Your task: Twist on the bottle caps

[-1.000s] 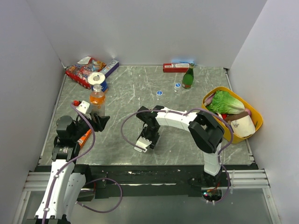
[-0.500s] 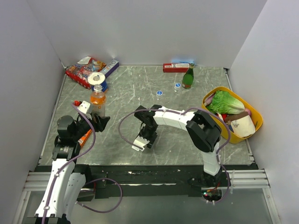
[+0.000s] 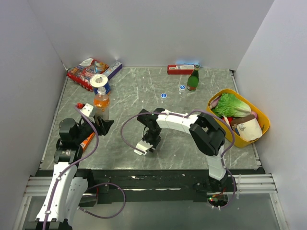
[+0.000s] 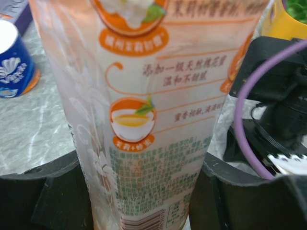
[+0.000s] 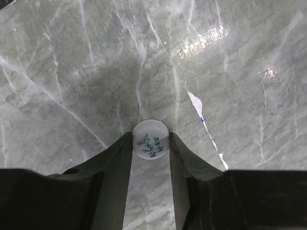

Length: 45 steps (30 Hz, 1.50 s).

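A clear bottle (image 4: 153,96) of orange drink with an orange label is held upright above the table's left (image 3: 100,102), its neck uncapped. My left gripper (image 4: 141,189) is shut on its lower part, seen from above at the left gripper (image 3: 100,122). In the right wrist view a white cap (image 5: 150,139) with green print lies on the marble. My right gripper (image 5: 150,142) is shut on it, one finger against each side. From above, the right gripper (image 3: 144,145) points down near the table's middle front and hides the cap. Two blue caps (image 3: 163,95) (image 3: 182,88) lie further back.
A blue-and-white tape roll (image 3: 99,81) and snack bags (image 3: 84,72) sit behind the bottle. A green bottle (image 3: 193,79) and a red box (image 3: 180,70) stand at the back. A yellow basket (image 3: 261,125) with lettuce is at the right edge. An orange tube (image 3: 86,141) lies under the left arm.
My right gripper has slid a little left and toward the front, and its fingers have closed in onto the white cap. The left arm and bottle have hardly moved.
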Tool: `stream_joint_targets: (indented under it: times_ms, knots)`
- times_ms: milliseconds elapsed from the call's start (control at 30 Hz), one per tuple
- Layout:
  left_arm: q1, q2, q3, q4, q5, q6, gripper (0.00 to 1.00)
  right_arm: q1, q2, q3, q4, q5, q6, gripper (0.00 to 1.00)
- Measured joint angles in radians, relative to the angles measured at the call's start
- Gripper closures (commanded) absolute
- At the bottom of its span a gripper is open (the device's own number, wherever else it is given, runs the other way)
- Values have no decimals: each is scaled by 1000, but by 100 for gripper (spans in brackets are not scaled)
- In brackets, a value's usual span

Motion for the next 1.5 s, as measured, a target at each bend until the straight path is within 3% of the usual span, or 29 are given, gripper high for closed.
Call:
stream_joint_targets:
  times_ms: [200,367,533,733,1133,1500]
  knots:
    - [0,25,-9,3,127,83,99,-19,-71,36,-66,-11,93,70]
    - [-30,111,-13,-33,243,275,99,-78,-303,192,-152,-60,225,73]
    - [-191,162,-21,-86,264,470,99,-105,-565,299,-159,-116,383,73]
    - [-355,180,-34,-77,264,581,99,-61,-757,249,-142,-150,437,72]
    - [-541,184,-38,-4,199,594,99,19,-699,212,-112,-171,410,72]
    - [-561,179,-41,4,154,557,99,37,-682,218,-156,-203,327,72]
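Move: The right gripper already pinches the loose white cap at the table. The orange bottle in the left gripper has its middle about 6 cm farther forward, 17 cm to the right hand's left and 24 cm above it; the nearer blue-capped bottle stands some 21 cm ahead, 7 cm right and 3 cm higher. From the left hand, the cap lies roughly 6 cm back, 17 cm right and 19 cm below, and the blue canister about 20 cm ahead, 5 cm left, 14 cm lower. Keep the cap pinched and lift the right gripper quickly, some 31 cm net after slightly overshooting, easing back a little and rolling so its fingers swing towards the left, up to the bottle's mouth. Meanwhile keep the left grip and bring the bottle about 13 cm right, also back and down, turning it clockwise and leaning its neck towards the cap. ##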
